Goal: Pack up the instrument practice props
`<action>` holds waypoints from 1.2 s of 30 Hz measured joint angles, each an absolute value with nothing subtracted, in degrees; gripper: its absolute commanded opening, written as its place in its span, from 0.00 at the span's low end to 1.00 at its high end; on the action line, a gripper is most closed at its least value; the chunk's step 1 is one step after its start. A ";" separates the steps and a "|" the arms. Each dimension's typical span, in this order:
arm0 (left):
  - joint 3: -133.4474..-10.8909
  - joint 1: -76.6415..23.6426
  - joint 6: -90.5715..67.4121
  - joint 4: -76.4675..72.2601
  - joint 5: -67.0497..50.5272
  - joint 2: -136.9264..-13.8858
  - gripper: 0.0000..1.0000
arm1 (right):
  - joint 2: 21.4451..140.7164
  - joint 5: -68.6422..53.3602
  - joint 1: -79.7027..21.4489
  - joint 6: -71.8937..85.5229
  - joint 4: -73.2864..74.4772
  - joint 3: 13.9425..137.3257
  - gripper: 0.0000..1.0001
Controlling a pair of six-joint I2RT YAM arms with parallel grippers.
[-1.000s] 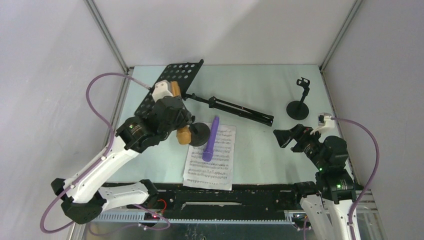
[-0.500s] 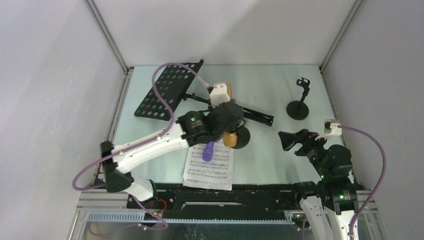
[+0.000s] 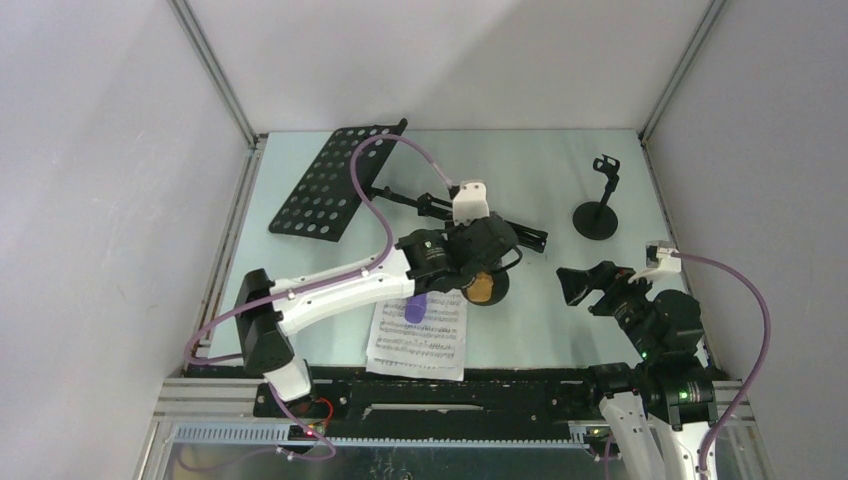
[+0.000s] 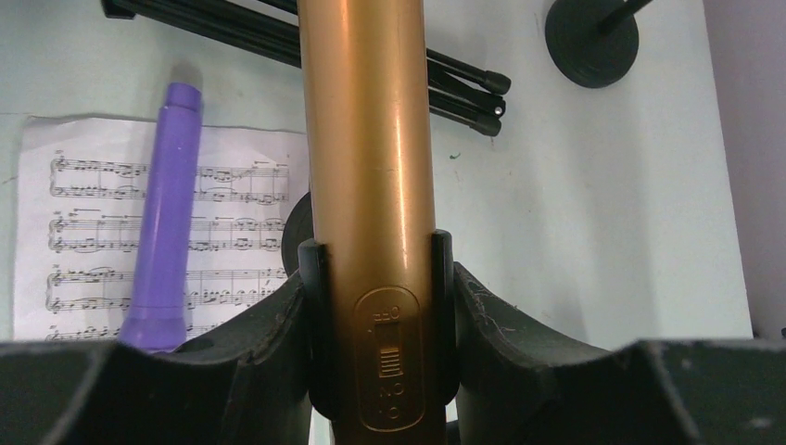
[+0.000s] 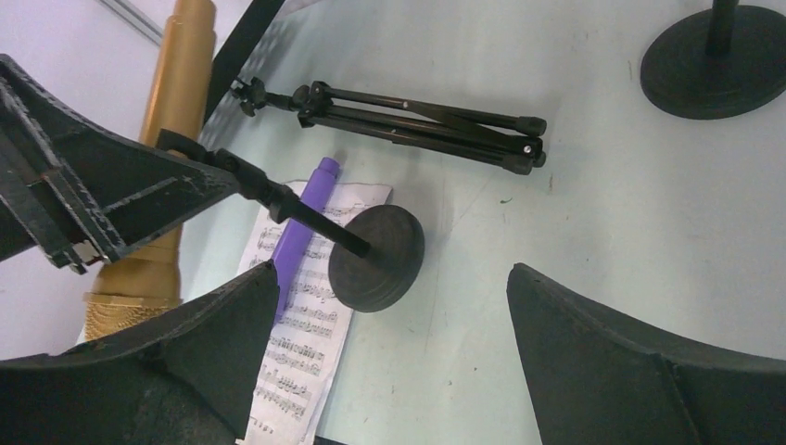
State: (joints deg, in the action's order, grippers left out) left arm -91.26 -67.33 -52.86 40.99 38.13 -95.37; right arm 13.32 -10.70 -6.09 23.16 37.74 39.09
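My left gripper (image 3: 482, 272) (image 4: 375, 278) is shut on the tan microphone (image 4: 371, 139) (image 5: 176, 111), which sits in the clip of a small black holder. That holder's round base (image 5: 375, 258) hangs tilted just above the table. The purple microphone (image 4: 167, 222) (image 3: 415, 306) lies on the sheet music (image 3: 420, 342) (image 4: 83, 213), partly under my left arm. The black perforated music rack (image 3: 325, 185) lies flat at the back left, its folded tripod legs (image 3: 505, 228) (image 5: 417, 116) pointing right. My right gripper (image 3: 585, 285) (image 5: 391, 278) is open and holds nothing.
A second black round-based holder (image 3: 597, 215) (image 5: 714, 60) stands upright at the back right. Grey walls close the table (image 3: 540, 170) on three sides. The arms' black base rail (image 3: 450, 395) runs along the near edge.
My left arm has swung right from beside the music rack, over the sheet music, to mid-table, carrying the tan microphone and its holder. The right gripper has barely shifted.
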 measured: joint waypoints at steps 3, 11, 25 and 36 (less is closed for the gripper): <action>-91.18 -68.14 -52.51 39.97 38.15 -96.47 0.37 | 13.34 -12.08 -6.09 23.00 37.98 39.09 0.99; -88.77 -68.62 -52.58 36.60 37.78 -96.88 0.59 | 17.52 -19.86 -6.09 24.40 38.94 40.75 0.99; -80.73 -68.75 -49.34 29.61 35.00 -94.67 0.86 | 13.91 -18.94 -6.09 24.75 36.12 33.34 1.00; -77.87 -75.07 -48.42 30.70 34.87 -89.89 0.86 | 13.37 -18.28 -6.09 26.81 30.41 29.08 1.00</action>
State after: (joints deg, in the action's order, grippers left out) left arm -77.87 -75.07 -48.42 30.70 34.87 -89.89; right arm 13.37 -18.28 -6.09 26.81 30.41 29.08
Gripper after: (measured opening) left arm 0.867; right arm 0.993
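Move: The left hand holds the tan microphone in its desk stand, bound for a bare table spot about 8 cm to its right, 2 cm back and 23 cm below. The purple microphone lies some 8 cm left and 2 cm ahead, the sheet music 8 cm left and 6 cm back, and the folded tripod legs about 10 cm right and 14 cm ahead, all low. From the right hand, that spot is roughly 8 cm left and 4 cm ahead. Left hand lowers the tan microphone's stand about 4 cm, opens, and backs off some 5 cm; right sinks 4 cm. ##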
